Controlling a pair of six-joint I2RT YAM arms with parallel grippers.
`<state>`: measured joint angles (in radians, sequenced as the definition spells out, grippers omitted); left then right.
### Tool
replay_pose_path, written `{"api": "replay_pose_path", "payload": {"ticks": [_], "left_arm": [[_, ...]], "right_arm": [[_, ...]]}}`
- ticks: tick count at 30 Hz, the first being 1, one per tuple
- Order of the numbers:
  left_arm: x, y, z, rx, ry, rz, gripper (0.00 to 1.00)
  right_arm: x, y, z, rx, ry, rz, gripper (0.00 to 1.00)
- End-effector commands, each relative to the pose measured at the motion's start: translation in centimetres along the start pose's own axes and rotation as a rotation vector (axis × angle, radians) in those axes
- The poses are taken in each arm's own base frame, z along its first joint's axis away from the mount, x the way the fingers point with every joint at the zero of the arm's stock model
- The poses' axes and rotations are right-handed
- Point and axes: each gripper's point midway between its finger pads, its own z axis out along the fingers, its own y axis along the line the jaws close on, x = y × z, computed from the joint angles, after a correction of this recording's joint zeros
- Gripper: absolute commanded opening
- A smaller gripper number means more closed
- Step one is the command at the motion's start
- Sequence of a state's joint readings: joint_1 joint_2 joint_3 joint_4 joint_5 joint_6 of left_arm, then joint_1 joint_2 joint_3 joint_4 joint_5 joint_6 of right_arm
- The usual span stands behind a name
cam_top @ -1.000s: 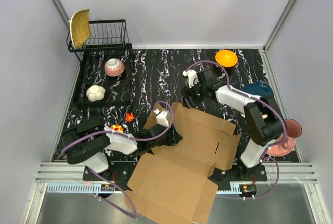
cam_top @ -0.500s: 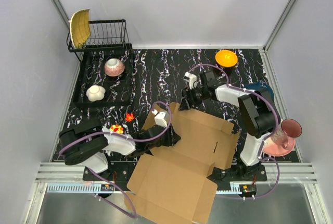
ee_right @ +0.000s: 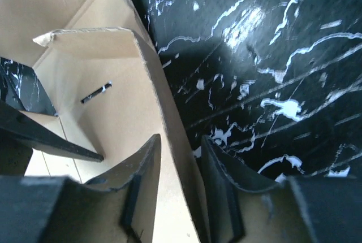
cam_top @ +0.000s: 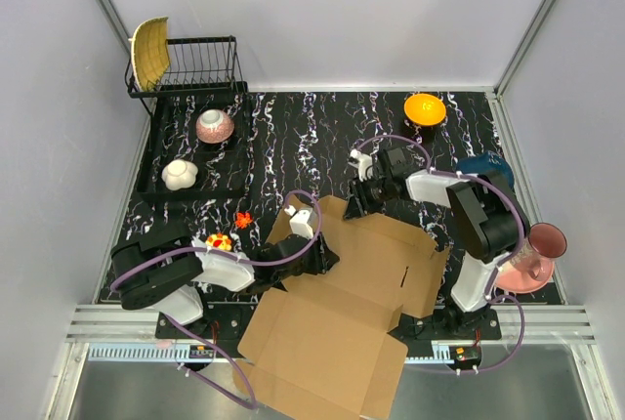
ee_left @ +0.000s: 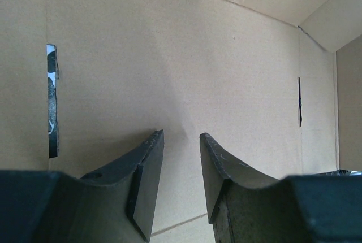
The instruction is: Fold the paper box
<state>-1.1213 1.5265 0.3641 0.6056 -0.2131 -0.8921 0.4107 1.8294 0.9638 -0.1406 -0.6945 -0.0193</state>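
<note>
The paper box is a big brown cardboard sheet, partly unfolded, lying at the near middle of the table with its flaps spread. My left gripper rests at the box's left side. In the left wrist view its fingers stand apart over a flat cardboard panel, with nothing between them. My right gripper is at the box's far edge. In the right wrist view it is closing around a raised cardboard wall, one finger inside the box and one outside.
A black tray at the back left holds a pink bowl and a white bowl, behind it a wire rack. An orange bowl, a blue object and a pink dish stand on the right. Small red toys lie left of the box.
My right gripper has moved down to the box's far edge and is closing its fingers around the raised wall. The left arm and the box have stayed put.
</note>
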Motion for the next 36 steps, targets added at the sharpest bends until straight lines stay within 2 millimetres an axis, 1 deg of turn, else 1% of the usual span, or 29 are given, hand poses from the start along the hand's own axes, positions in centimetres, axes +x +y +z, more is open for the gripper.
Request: {"api": "replay_pose_path", "payload": {"ticks": [1, 2, 4, 5, 8, 9, 11, 12, 14, 15, 16, 18, 19, 20, 21, 22, 23, 24, 25, 26, 27, 28, 29, 31, 32, 33, 34, 35, 36], "left_arm": [[3.5, 6.2, -1.2, -0.21, 0.111, 0.075, 0.4], [3.4, 6.0, -1.1, -0.208, 0.109, 0.076, 0.4], [3.1, 5.8, -1.1, -0.206, 0.105, 0.08, 0.4], [2.9, 5.6, -1.1, -0.203, 0.099, 0.082, 0.4], [1.9, 5.2, -1.2, -0.201, 0.069, 0.093, 0.4], [1.6, 5.1, -1.3, -0.204, 0.065, 0.1, 0.4], [0.7, 4.4, -1.4, -0.193, 0.042, 0.119, 0.4], [0.2, 3.9, -1.4, -0.192, 0.038, 0.127, 0.42], [-1.4, 2.6, -2.0, -0.167, 0.001, 0.144, 0.45], [-2.3, 2.2, -2.3, -0.174, -0.01, 0.165, 0.5], [-3.8, 0.8, -3.1, -0.141, -0.051, 0.161, 0.52], [-6.0, -0.2, -4.3, -0.148, -0.098, 0.187, 0.56], [-7.8, -1.6, -5.6, -0.117, -0.148, 0.181, 0.59], [-8.9, -2.0, -6.4, -0.116, -0.175, 0.188, 0.61], [-10.4, -2.4, -7.3, -0.135, -0.21, 0.205, 0.62], [-11.8, -3.0, -8.7, -0.124, -0.25, 0.2, 0.65], [-13.3, -3.6, -9.7, -0.123, -0.288, 0.196, 0.66], [-14.0, -3.0, -10.5, -0.163, -0.305, 0.212, 0.67], [-15.2, -3.2, -11.8, -0.156, -0.344, 0.2, 0.68], [-16.3, -3.3, -12.6, -0.164, -0.375, 0.189, 0.69], [-16.8, -2.7, -13.1, -0.185, -0.387, 0.191, 0.69], [-17.6, -2.7, -14.0, -0.179, -0.416, 0.182, 0.69], [-18.1, -2.1, -14.3, -0.197, -0.435, 0.177, 0.7], [-18.8, -1.3, -14.7, -0.217, -0.455, 0.175, 0.71], [-19.4, -0.3, -14.7, -0.247, -0.468, 0.158, 0.73], [-19.3, 0.0, -14.4, -0.25, -0.45, 0.151, 0.73], [-19.5, 0.5, -14.2, -0.261, -0.447, 0.141, 0.74], [-20.0, 1.6, -14.1, -0.291, -0.454, 0.117, 0.75], [-19.9, 2.1, -13.4, -0.299, -0.434, 0.098, 0.79]], "right_arm": [[-1.0, 1.8, -1.0, 0.028, -0.041, -0.062, 0.37], [-1.4, 1.9, -1.4, 0.063, -0.051, -0.08, 0.33], [-2.1, 2.0, -2.0, 0.097, -0.072, -0.099, 0.29], [-2.8, 2.0, -2.7, 0.14, -0.101, -0.119, 0.25], [-3.6, 2.1, -3.7, 0.215, -0.129, -0.163, 0.21], [-3.6, 2.5, -3.6, 0.224, -0.129, -0.184, 0.17], [-3.9, 2.3, -3.9, 0.281, -0.132, -0.21, 0.14], [-3.9, 2.3, -3.8, 0.303, -0.133, -0.219, 0.11], [-3.7, 2.1, -3.6, 0.373, -0.128, -0.256, 0.1], [-3.8, 1.7, -3.7, 0.412, -0.135, -0.267, 0.08], [-3.5, 1.2, -3.6, 0.462, -0.138, -0.288, 0.07], [-3.8, 0.7, -3.9, 0.524, -0.163, -0.308, 0.05], [-4.2, 0.0, -4.3, 0.581, -0.189, -0.317, 0.03], [-4.6, 0.1, -4.7, 0.599, -0.21, -0.328, 0.02], [-5.0, 0.1, -4.9, 0.619, -0.233, -0.344, 0.0], [-5.3, -0.3, -5.3, 0.654, -0.256, -0.376, 0.0], [-6.1, 0.2, -5.7, 0.657, -0.294, -0.402, 0.0], [-6.3, 0.3, -5.9, 0.666, -0.307, -0.42, 0.0], [-6.5, 0.1, -6.3, 0.688, -0.328, -0.445, 0.0], [-7.0, 0.5, -6.8, 0.69, -0.356, -0.461, 0.0], [-7.6, 0.7, -7.1, 0.693, -0.389, -0.488, 0.0], [-7.2, 0.8, -7.0, 0.682, -0.389, -0.506, 0.0], [-7.5, 1.2, -7.2, 0.676, -0.408, -0.527, 0.0], [-8.1, 1.5, -7.3, 0.674, -0.433, -0.597, 0.0], [-8.2, 1.8, -7.2, 0.668, -0.436, -0.635, 0.0], [-8.6, 2.0, -7.3, 0.681, -0.455, -0.704, 0.0], [-9.0, 1.8, -7.6, 0.705, -0.464, -0.722, 0.0], [-9.1, 1.6, -7.6, 0.714, -0.464, -0.742, 0.0], [-9.7, 1.7, -7.8, 0.732, -0.483, -0.785, 0.0]]}}
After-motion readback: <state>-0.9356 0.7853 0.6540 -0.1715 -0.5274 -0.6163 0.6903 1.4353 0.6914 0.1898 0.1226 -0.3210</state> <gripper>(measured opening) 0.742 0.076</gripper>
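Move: The right hand has the far flap's upright edge standing between its half-open fingers. From it, the box's left slot lies about 9 cm left and 6 cm back, and the right slot some 12 cm right and 15 cm back. The left hand rests low on the main panel; the left side flap is about 11 cm to its left and 8 cm ahead, the left slot roughly 4 cm left and 6 cm ahead. Rising some 7 cm and easing about 3 cm forward and slightly right, the right hand shuts its fingers on the far flap's edge and pinches it, the wrist swinging about 50 degrees so the fingertips turn outward. The left hand comes off the panel, climbs steeply, then swings left and forward over the left side flap, tipping up and opening wide. ##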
